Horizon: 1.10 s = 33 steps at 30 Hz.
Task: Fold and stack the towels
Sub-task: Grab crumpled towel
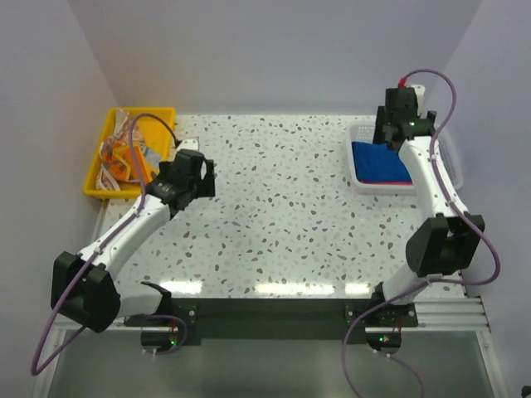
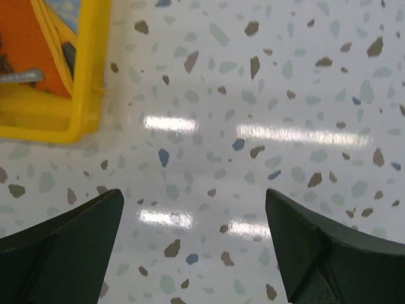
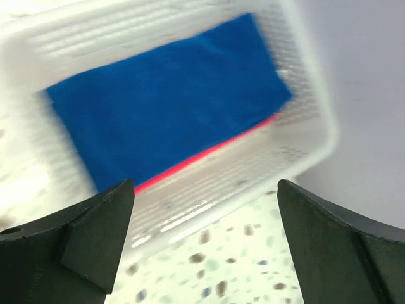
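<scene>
A folded royal blue towel lies flat in the white mesh basket at the far right, on top of a hot pink towel whose edge peeks out beneath it. My right gripper hangs above the basket, open and empty. Crumpled orange towels lie in the yellow tray at the far left. Just right of that tray my left gripper hovers over bare table, open, nothing between its fingers.
The speckled white table stretches between tray and basket. Walls close in on the left, back and right. Cables loop from both arms, and the arm bases sit at the near edge.
</scene>
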Each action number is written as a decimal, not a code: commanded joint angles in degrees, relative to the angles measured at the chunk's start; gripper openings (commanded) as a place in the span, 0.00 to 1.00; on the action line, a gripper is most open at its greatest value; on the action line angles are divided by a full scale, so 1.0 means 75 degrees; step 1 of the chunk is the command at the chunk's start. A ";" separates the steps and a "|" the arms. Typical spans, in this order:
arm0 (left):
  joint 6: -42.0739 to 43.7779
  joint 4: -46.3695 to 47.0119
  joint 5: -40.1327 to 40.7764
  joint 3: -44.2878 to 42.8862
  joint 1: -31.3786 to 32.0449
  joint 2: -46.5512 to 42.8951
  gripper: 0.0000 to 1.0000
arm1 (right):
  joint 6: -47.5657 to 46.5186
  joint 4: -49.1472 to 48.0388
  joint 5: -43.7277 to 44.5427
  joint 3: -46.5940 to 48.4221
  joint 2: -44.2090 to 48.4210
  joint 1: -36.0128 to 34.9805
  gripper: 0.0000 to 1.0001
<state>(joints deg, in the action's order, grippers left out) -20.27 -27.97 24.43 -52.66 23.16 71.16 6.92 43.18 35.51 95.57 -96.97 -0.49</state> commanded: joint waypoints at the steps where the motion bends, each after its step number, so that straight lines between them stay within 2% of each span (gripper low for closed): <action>1: -0.0203 -0.0138 0.0669 -0.1425 -0.0484 0.0669 1.00 | 0.0765 -0.0049 -0.1777 -0.0915 0.0799 -0.1161 0.98; 5: -0.0297 -0.0338 0.0762 -0.2911 -0.1935 0.1737 1.00 | 0.0929 -0.0447 -0.2785 -0.1854 0.1607 -0.2101 0.98; 7: -0.0402 -0.0373 0.0763 -0.3463 -0.2394 0.2414 0.99 | 0.0964 -0.0822 -0.3337 -0.2531 0.2111 -0.2475 0.98; 11: -0.0625 -0.0513 0.0845 -0.4133 -0.3646 0.3518 0.93 | 0.1175 -0.1525 -0.4533 -0.3670 0.2815 -0.2735 0.98; 13: -0.0754 -0.0444 0.0845 -0.4321 -0.4011 0.4091 0.91 | 0.1246 -0.1760 -0.4896 -0.4140 0.3002 -0.2817 0.98; 18: -0.0684 -0.0279 0.1114 -0.4895 -0.4236 0.5485 0.83 | 0.1211 -0.1984 -0.5624 -0.4586 0.2875 -0.2934 0.98; 24: -0.0778 -0.0279 0.0916 -0.5423 -0.4576 0.6729 0.76 | 0.1164 -0.1925 -0.5719 -0.4692 0.2640 -0.2970 0.98; 27: -0.0789 -0.0361 0.0635 -0.5645 -0.4623 0.7245 0.69 | 0.1152 -0.1867 -0.5684 -0.4727 0.2628 -0.2970 0.98; 30: -0.0754 -0.0408 0.0459 -0.5774 -0.4635 0.7481 0.42 | 0.1234 -0.1808 -0.5707 -0.4739 0.2687 -0.2970 0.98; 31: -0.0742 -0.0454 0.0400 -0.5810 -0.4635 0.7481 0.18 | 0.1257 -0.1808 -0.5742 -0.4739 0.2699 -0.2981 0.98; 33: -0.0707 -0.0653 0.0353 -0.5961 -0.4635 0.7319 0.00 | 0.1304 -0.1773 -0.5801 -0.4727 0.2780 -0.2981 0.98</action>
<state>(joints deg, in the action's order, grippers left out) -25.21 -30.87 29.17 -95.31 -10.87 125.40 15.59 30.79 -6.04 60.27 -77.01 -22.50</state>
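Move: The crumpled orange towel lies in the yellow bin, about 16 cm ahead of my left hand, 25 cm to its left and 12 cm below. On that same low level, the light-blue towel is roughly 19 cm ahead and 18 cm left of this hand, and the striped towel about 19 cm ahead and 32 cm left. From my right hand the orange towel is far off, some 87 cm left, 6 cm ahead and 22 cm lower. I swing my open left hand some 23 cm left and 15 cm forward, first rising about 6 cm, then dropping about 17 cm into the yellow bin. It turns roughly 40 degrees counter-clockwise on the way, and I shut the fingers on the orange towel, pinching up a bunch of it. Meanwhile my right hand, still open, leaves the white basket leftwards, back and down, ending over bare table. ##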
